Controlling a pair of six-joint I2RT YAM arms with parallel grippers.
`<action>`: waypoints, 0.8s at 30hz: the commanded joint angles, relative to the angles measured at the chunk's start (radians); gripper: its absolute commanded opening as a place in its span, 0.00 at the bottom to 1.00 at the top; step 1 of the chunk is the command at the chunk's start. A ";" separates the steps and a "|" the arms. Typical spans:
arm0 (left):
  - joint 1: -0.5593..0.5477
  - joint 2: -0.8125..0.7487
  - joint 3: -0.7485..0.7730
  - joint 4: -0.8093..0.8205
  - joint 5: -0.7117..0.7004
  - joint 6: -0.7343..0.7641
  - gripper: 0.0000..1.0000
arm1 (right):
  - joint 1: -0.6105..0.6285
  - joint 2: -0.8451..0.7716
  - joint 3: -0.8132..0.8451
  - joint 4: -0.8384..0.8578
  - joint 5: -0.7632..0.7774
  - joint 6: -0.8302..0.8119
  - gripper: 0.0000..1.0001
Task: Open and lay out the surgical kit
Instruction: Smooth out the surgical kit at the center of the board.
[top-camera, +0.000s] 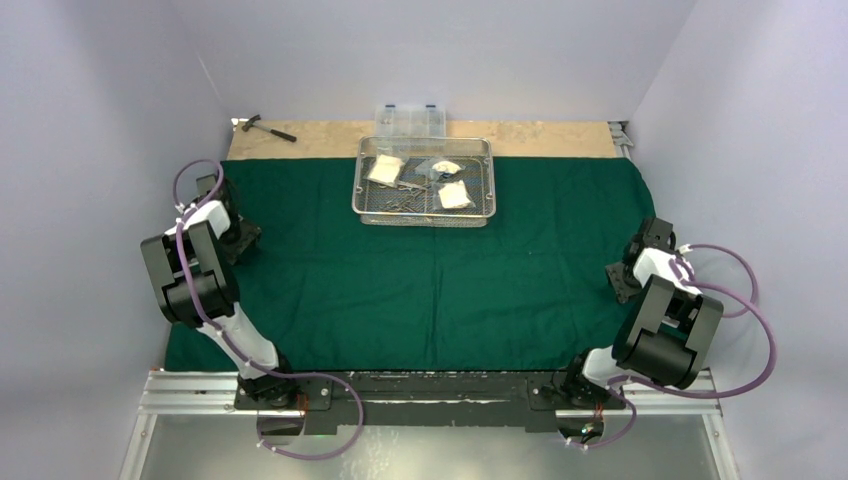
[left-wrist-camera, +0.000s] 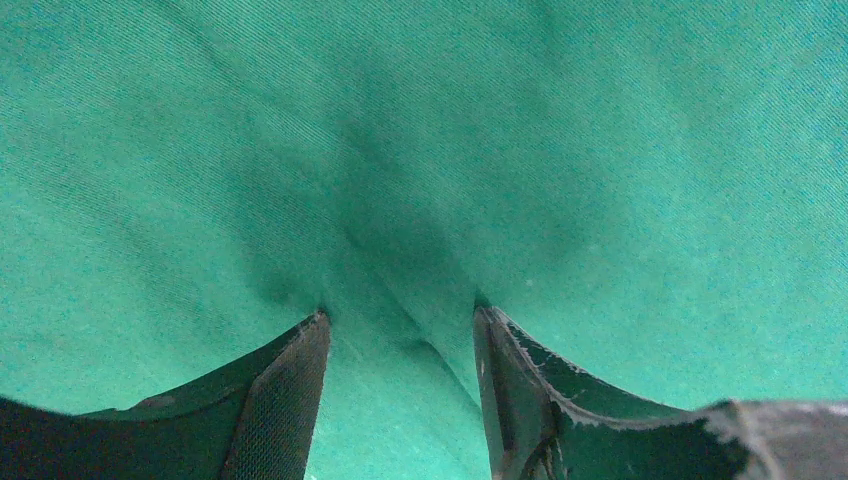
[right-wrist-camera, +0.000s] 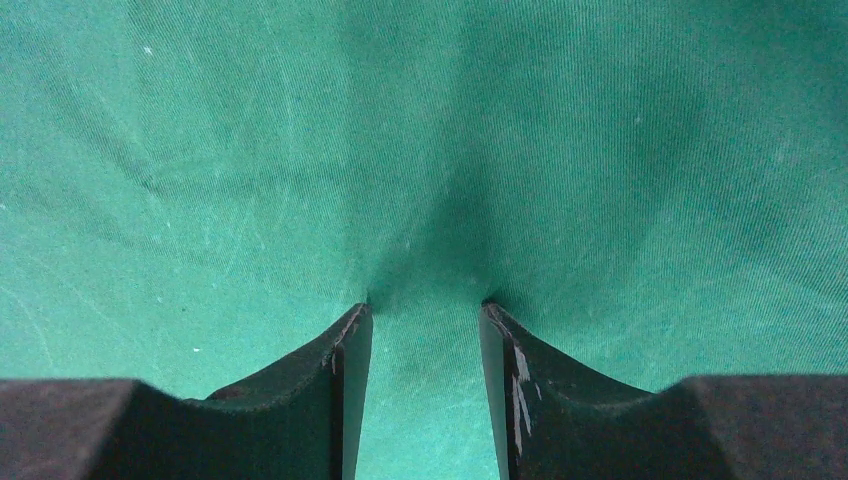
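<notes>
The dark green cloth (top-camera: 430, 290) lies spread flat over most of the table. On its far part stands the steel wire-mesh tray (top-camera: 425, 218), holding packets of white gauze (top-camera: 385, 168) and small steel instruments (top-camera: 410, 186). My left gripper (top-camera: 236, 232) is at the cloth's left edge. In the left wrist view it (left-wrist-camera: 400, 320) stands open, tips pressed onto the cloth (left-wrist-camera: 420, 150), with a low crease running between the fingers. My right gripper (top-camera: 632, 268) is at the cloth's right edge, and it (right-wrist-camera: 425, 308) is open too, with both tips down on the cloth (right-wrist-camera: 420, 130).
A clear plastic compartment box (top-camera: 410, 118) stands just behind the tray. A small hammer (top-camera: 268, 127) lies on the bare wooden strip (top-camera: 540, 135) at the back left. White walls close in the left, right and far sides.
</notes>
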 joint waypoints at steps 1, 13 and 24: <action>0.005 0.023 0.067 -0.040 -0.115 0.021 0.54 | -0.016 -0.015 0.037 0.001 0.037 -0.031 0.48; -0.028 -0.078 0.276 0.062 0.312 0.156 0.57 | 0.193 0.050 0.542 -0.095 0.058 -0.192 0.53; -0.104 -0.169 0.304 0.117 0.333 0.164 0.91 | 0.352 0.223 0.845 -0.036 -0.067 -0.365 0.90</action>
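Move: Both grippers are down at the cloth, at its two sides, with the instrument tray in the middle between them. From the left hand the tray is roughly 14 cm ahead and 49 cm to the right; the clear organizer box is some 17 cm beyond the tray, 3 cm left of the tray's middle, and the hammer about 31 cm ahead of the left hand, 4 cm right. From the right hand the tray is about 23 cm ahead and 48 cm left. Lift both grippers clear of the green cloth and carry them forward along its sides until they are nearly level with the instrument tray: the right about 21 cm forward and as much up, the left about 11 cm forward and 13 up. Swing the fingertips forward, yaw both grippers inward, open the fingers wide, and near the end draw in towards the tray. ##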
